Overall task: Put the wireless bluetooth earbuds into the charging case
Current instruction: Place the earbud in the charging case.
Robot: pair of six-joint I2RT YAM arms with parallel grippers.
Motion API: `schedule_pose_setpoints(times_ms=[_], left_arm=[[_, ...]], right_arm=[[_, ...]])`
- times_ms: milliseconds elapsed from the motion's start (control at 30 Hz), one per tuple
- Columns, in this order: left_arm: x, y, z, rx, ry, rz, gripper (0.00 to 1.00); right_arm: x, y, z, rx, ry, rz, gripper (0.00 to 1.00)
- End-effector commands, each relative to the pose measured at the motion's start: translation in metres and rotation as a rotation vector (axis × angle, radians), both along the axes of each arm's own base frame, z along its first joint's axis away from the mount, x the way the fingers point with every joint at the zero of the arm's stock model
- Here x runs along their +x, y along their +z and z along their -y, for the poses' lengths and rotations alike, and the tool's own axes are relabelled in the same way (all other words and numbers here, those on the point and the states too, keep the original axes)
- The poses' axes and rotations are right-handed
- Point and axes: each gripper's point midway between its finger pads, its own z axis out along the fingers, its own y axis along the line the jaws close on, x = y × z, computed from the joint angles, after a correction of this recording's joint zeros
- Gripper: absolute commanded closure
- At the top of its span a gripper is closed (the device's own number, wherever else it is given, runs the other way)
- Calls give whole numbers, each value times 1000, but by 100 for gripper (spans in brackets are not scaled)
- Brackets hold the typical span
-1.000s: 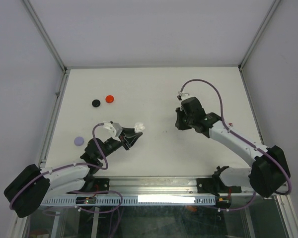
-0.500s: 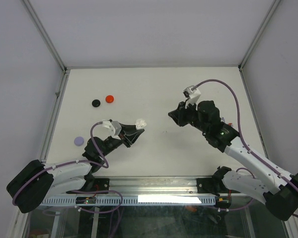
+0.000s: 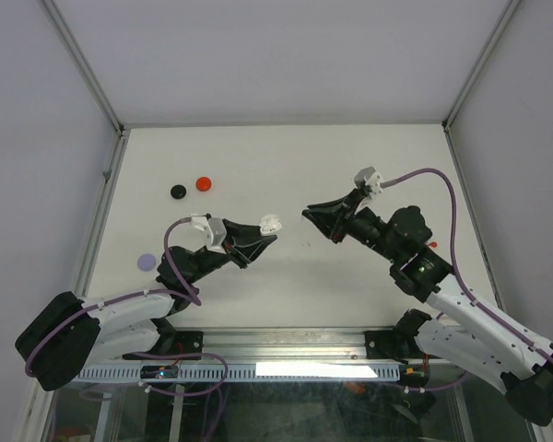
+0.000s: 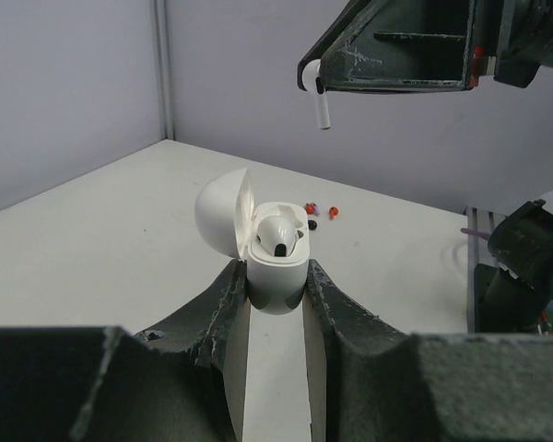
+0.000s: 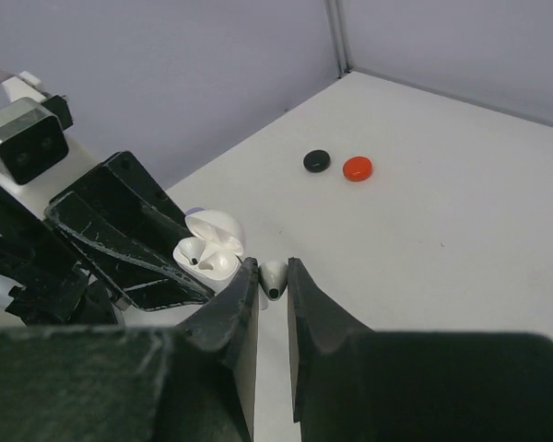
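Observation:
The white charging case point(image 4: 276, 267) has its lid flipped open and sits upright between the fingertips of my left gripper point(image 4: 276, 281), which is shut on it. One earbud point(image 4: 279, 232) rests in a slot of the case. My right gripper point(image 5: 273, 273) is shut on the other white earbud point(image 5: 274, 276), held in the air just right of the case point(image 5: 205, 254). From above, the case point(image 3: 270, 223) and the left gripper point(image 3: 258, 241) face the right gripper point(image 3: 311, 217) across a small gap. The held earbud's stem point(image 4: 323, 109) hangs above the case.
A black cap point(image 3: 178, 191) and a red cap point(image 3: 203, 183) lie at the back left of the table, and a purple cap point(image 3: 147, 261) lies near the left edge. Aluminium frame posts point(image 3: 101, 189) border the table on both sides.
The right arm has swung left and risen off the table, bringing the earbud close to the case. The left gripper has edged right and forward with the case.

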Motion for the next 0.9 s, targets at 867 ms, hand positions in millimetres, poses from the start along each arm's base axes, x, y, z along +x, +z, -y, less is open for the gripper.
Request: schedule_pose_setpoints(times_ms=[867], left_arm=[[-22, 47, 14, -157, -194, 11, 100]], right_arm=[[-30, 22, -50, 106, 206, 145, 93]])
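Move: The right gripper holds the loose earbud with its stem hanging down. The open charging case, in the left gripper's fingertips, is about 8 cm to the left of the right hand, some 2 cm back and 5 cm lower; its raised lid stands about 8 cm left, level in depth and 4 cm below. From the left hand, the loose earbud lies roughly 9 cm right, 3 cm ahead and 7 cm higher. Bring the right gripper about 5 cm left and 3 cm back, towards the open case, rising slightly before easing down again and turning some 10 degrees counter-clockwise; keep the earbud pinched, stem down. Meanwhile shift the left gripper a couple of centimetres right, back and up to meet it, yawing a little clockwise, with the case still gripped. ##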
